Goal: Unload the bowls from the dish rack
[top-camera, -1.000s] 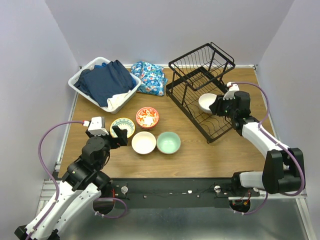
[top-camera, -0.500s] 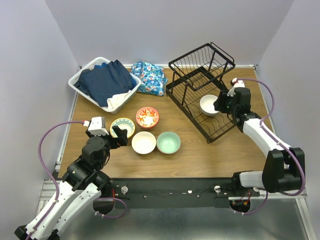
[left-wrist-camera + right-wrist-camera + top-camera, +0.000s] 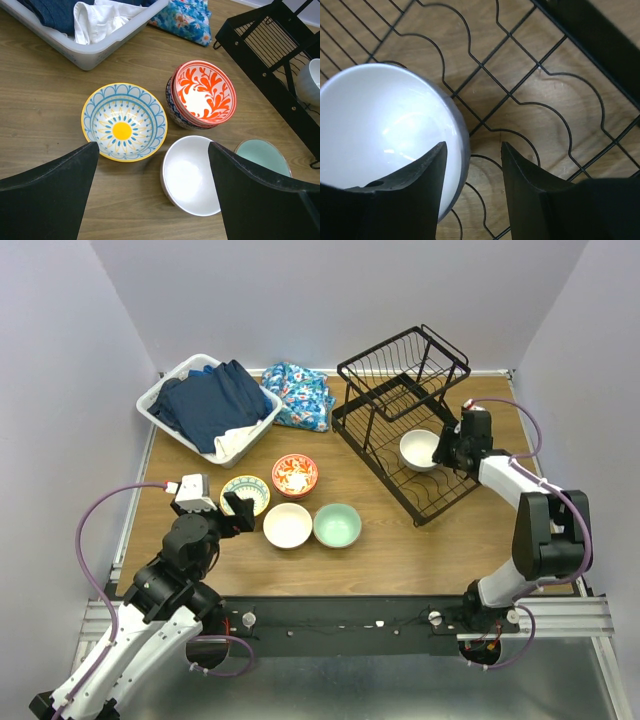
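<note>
The black wire dish rack [image 3: 405, 365] stands at the back right. One white bowl [image 3: 418, 448] lies on its lower tier. My right gripper [image 3: 452, 450] is at that bowl's right edge. In the right wrist view it [image 3: 474, 147] is open astride the white bowl's [image 3: 380, 130] rim, one finger over the inside and one outside with a gap. On the table stand a yellow bowl [image 3: 245, 492], a red-orange floral bowl [image 3: 295, 475], a white bowl [image 3: 288, 525] and a mint bowl [image 3: 337, 525]. My left gripper [image 3: 153, 150] hovers wide open, holding nothing, above the yellow bowl [image 3: 124, 122] and the white bowl [image 3: 192, 175].
A white laundry basket [image 3: 160, 395] with dark blue clothes sits at the back left, with a floral cloth [image 3: 298, 395] beside it. The red-orange floral bowl [image 3: 202, 95] rests stacked in a blue patterned bowl [image 3: 170, 107]. Walls close in the table's left, back and right sides.
The white bowl was tilted in my right gripper and now lies flat on the rack's lower tier. My right elbow has shifted back and to the left. The left arm has not moved.
</note>
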### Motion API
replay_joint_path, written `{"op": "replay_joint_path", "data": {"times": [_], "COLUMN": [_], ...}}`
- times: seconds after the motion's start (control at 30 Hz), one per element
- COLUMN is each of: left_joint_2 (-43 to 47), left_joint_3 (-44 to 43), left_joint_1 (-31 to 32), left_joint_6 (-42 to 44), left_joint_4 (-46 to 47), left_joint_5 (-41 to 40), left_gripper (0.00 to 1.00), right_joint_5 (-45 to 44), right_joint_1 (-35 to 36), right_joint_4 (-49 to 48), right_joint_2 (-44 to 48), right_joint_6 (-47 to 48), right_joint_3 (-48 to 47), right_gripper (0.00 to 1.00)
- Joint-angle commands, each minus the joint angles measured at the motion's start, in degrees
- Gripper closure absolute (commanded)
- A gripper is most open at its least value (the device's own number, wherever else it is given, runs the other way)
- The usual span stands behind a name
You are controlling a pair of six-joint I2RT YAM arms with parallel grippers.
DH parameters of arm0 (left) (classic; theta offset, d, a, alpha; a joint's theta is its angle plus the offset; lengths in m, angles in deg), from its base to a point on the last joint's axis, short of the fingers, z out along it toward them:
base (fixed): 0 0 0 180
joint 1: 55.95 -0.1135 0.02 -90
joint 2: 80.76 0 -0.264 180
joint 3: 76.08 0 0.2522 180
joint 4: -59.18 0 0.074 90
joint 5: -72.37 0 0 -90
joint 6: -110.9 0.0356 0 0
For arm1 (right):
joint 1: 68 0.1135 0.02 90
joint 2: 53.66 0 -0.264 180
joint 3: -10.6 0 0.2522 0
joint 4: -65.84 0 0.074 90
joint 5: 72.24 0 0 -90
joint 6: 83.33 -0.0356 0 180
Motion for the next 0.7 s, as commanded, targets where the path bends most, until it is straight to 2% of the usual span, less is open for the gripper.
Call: {"op": "replay_joint_path", "data": {"times": [0.0, 0.03, 0.13, 0.17, 0.27, 0.47, 0.67], "left_joint_2": [0.96, 1.04, 1.22, 1.13, 0.52, -2.81, -9.74], "left_joint_3": [0.47, 0.38, 0.38, 0.38, 0.47, 0.21, -1.02], "left_joint_1": [-0.13, -0.22, -0.13, -0.13, -0.13, -0.13, -0.13], "left_joint_6": [-0.06, -0.14, -0.32, -0.23, -0.23, 0.56, 1.35], "left_joint_4": [0.29, 0.12, 0.29, 0.29, 0.82, 1.35, 3.28], "left_joint_5": [-0.85, -0.85, -0.77, -0.68, -0.15, 2.48, 7.49], "left_gripper": [0.01, 0.01, 0.01, 0.01, 0.01, 0.01, 0.01], "right_joint_5": [1.21, 1.29, 1.12, 0.86, 0.07, -0.9, 6.21], "right_joint_1": [-0.44, -0.44, -0.44, -0.44, -0.44, -0.35, -0.35], "right_joint_4": [1.16, 1.16, 2.65, 3.27, 5.46, 9.59, 13.46], "right_joint_2": [-2.44, -2.44, -1.92, -1.48, 0.37, 5.64, 12.75], "right_joint_6": [-1.21, -0.95, 0.01, 0.28, 1.59, 4.32, 7.13], "right_joint_3": [-2.01, -2.09, -2.97, -3.32, -4.29, -4.82, -2.98], "right_gripper": [0.52, 0.55, 0.69, 0.79, 0.96, 0.99, 0.99]}}
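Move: The white bowl lies open side up on the lower rack, its middle about 6 cm to the left of my right hand, level fore and aft and some 3 cm below; its right wall already stands between my fingers. The rack's upper tier is about 12 cm ahead, 12 cm left and 15 cm above, the green bowl about 18 cm back and 25 cm left, 6 cm lower. From my left hand, the white bowl lies roughly 17 cm ahead, 45 cm right and 15 cm below. My right hand sinks another 1.5 cm over the white bowl's right rim and closes from half open until the fingers pinch the wall. Then I raise it about 4.5 cm from that low point, drawing back some 2.5 cm towards my base. Late on, my open left hand starts easing down and to the right, under 2 cm. ##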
